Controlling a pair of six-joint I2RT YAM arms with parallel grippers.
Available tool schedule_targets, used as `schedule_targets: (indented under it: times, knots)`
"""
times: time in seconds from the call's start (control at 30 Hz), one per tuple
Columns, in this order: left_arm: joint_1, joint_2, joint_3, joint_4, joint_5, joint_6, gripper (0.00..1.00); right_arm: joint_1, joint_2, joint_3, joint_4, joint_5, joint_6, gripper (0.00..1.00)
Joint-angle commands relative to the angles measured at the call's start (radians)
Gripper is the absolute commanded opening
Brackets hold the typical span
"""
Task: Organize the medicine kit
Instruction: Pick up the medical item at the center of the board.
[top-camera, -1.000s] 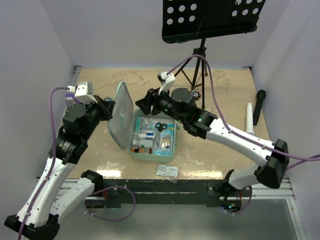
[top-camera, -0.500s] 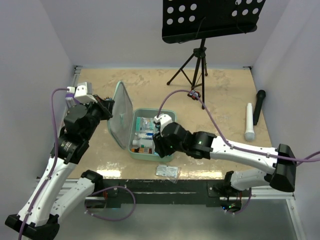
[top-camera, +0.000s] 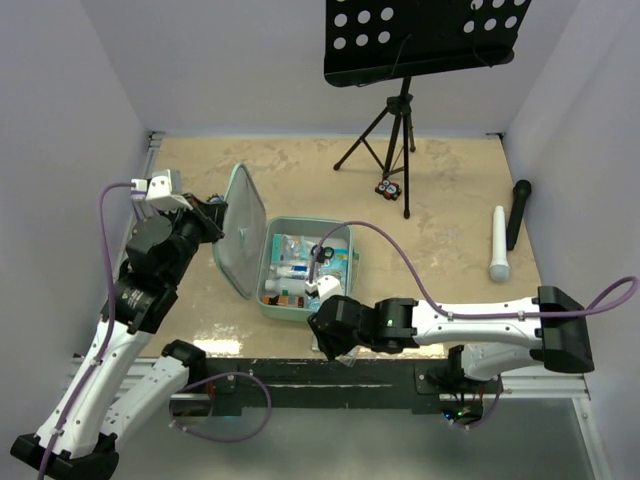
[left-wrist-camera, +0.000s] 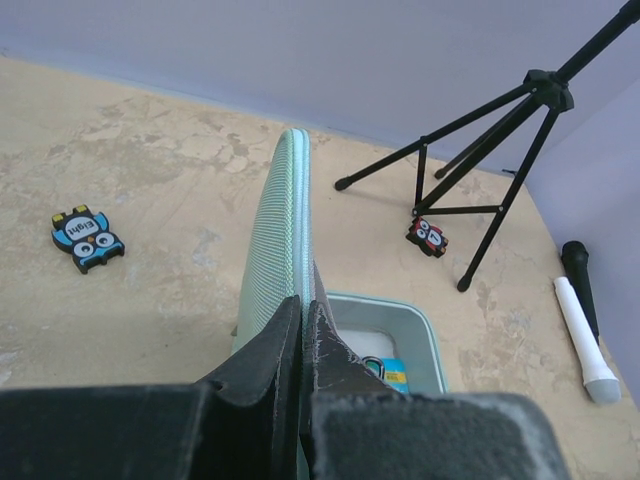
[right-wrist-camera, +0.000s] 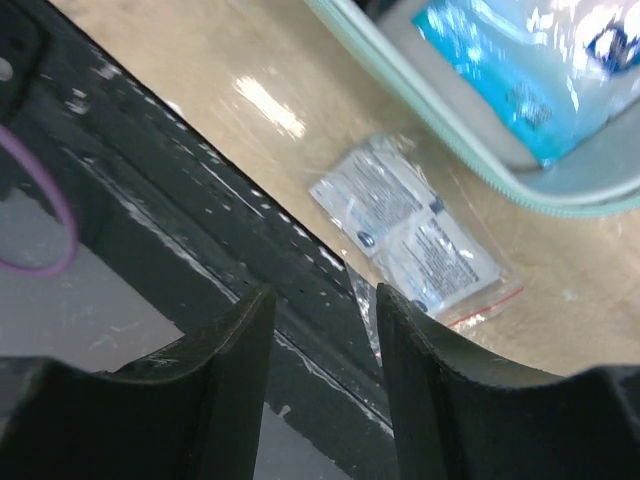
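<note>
The medicine kit (top-camera: 268, 297), a mint-green soft case, lies open with tubes, small bottles and a blue packet (right-wrist-camera: 520, 60) inside. Its lid (top-camera: 238, 235) stands upright on the left, and my left gripper (top-camera: 218, 215) is shut on the lid's edge (left-wrist-camera: 280, 220), fingertips pinched together (left-wrist-camera: 302, 300). My right gripper (top-camera: 328, 335) hovers open at the table's front edge, just in front of the kit's near wall (right-wrist-camera: 560, 195). A clear plastic sachet pack (right-wrist-camera: 410, 225) lies on the table right beyond the right gripper (right-wrist-camera: 320, 295), with nothing between the fingers.
The black front rail (right-wrist-camera: 200, 200) runs directly under the right fingers. A music stand's tripod (top-camera: 390, 150) stands at the back, with a red owl tile (top-camera: 389, 188) by its foot. A blue owl tile (left-wrist-camera: 87, 238) lies left of the lid. A white microphone (top-camera: 498, 245) and a black microphone (top-camera: 519, 205) lie at the right.
My right arm has swung from behind the kit, across it, down to the front edge over the sachet pack. The left gripper still holds the lid upright.
</note>
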Motion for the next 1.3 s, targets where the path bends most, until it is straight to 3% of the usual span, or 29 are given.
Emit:
schedule_targets:
  times: [0.0, 0.4, 0.8, 1.07, 1.23, 1.27]
  knots:
    - [0.005, -0.008, -0.028, 0.008, 0.004, -0.015, 0.0, 0.017, 0.028, -0.084, 0.027, 0.069, 0.142, 0.49]
    - [0.005, -0.017, -0.051, 0.003, 0.006, -0.003, 0.0, 0.017, 0.134, -0.099, 0.125, 0.135, 0.193, 0.49]
    - [0.005, -0.025, -0.057, 0.004, 0.009, -0.004, 0.0, 0.017, 0.188, -0.116, 0.127, 0.135, 0.181, 0.38]
    - [0.005, -0.025, -0.065, 0.005, 0.012, -0.006, 0.0, 0.017, 0.202, -0.142, 0.142, 0.121, 0.179, 0.2]
    - [0.005, -0.03, -0.071, 0.004, 0.01, -0.006, 0.0, 0.019, 0.199, -0.13, 0.13, 0.143, 0.175, 0.0]
    - [0.005, -0.03, -0.071, 0.004, 0.01, -0.006, 0.0, 0.017, 0.188, -0.119, 0.119, 0.141, 0.176, 0.0]
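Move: Almost directly below the right hand, some 9 cm down at the table's near edge, lies the medical item, a clear bag of printed packs, its middle about 1 cm farther out and 2 cm to the right. The open case's middle is roughly 18 cm ahead and 4 cm left of this hand, and its raised lid about 19 cm ahead and 17 cm left. From the left hand the item is some 20 cm back, 22 cm right and 31 cm below. Dropping quickly onto the medical item just outside the case's near wall, the half-open right hand goes down about 8 cm in all and drifts slightly right. The second part is slower, the wrist turning some 10 degrees clockwise and tipping a little steeper; the fingers then close almost fully on the bag's middle. The left hand stays put, keeping its pinch on the lid's upper edge. ##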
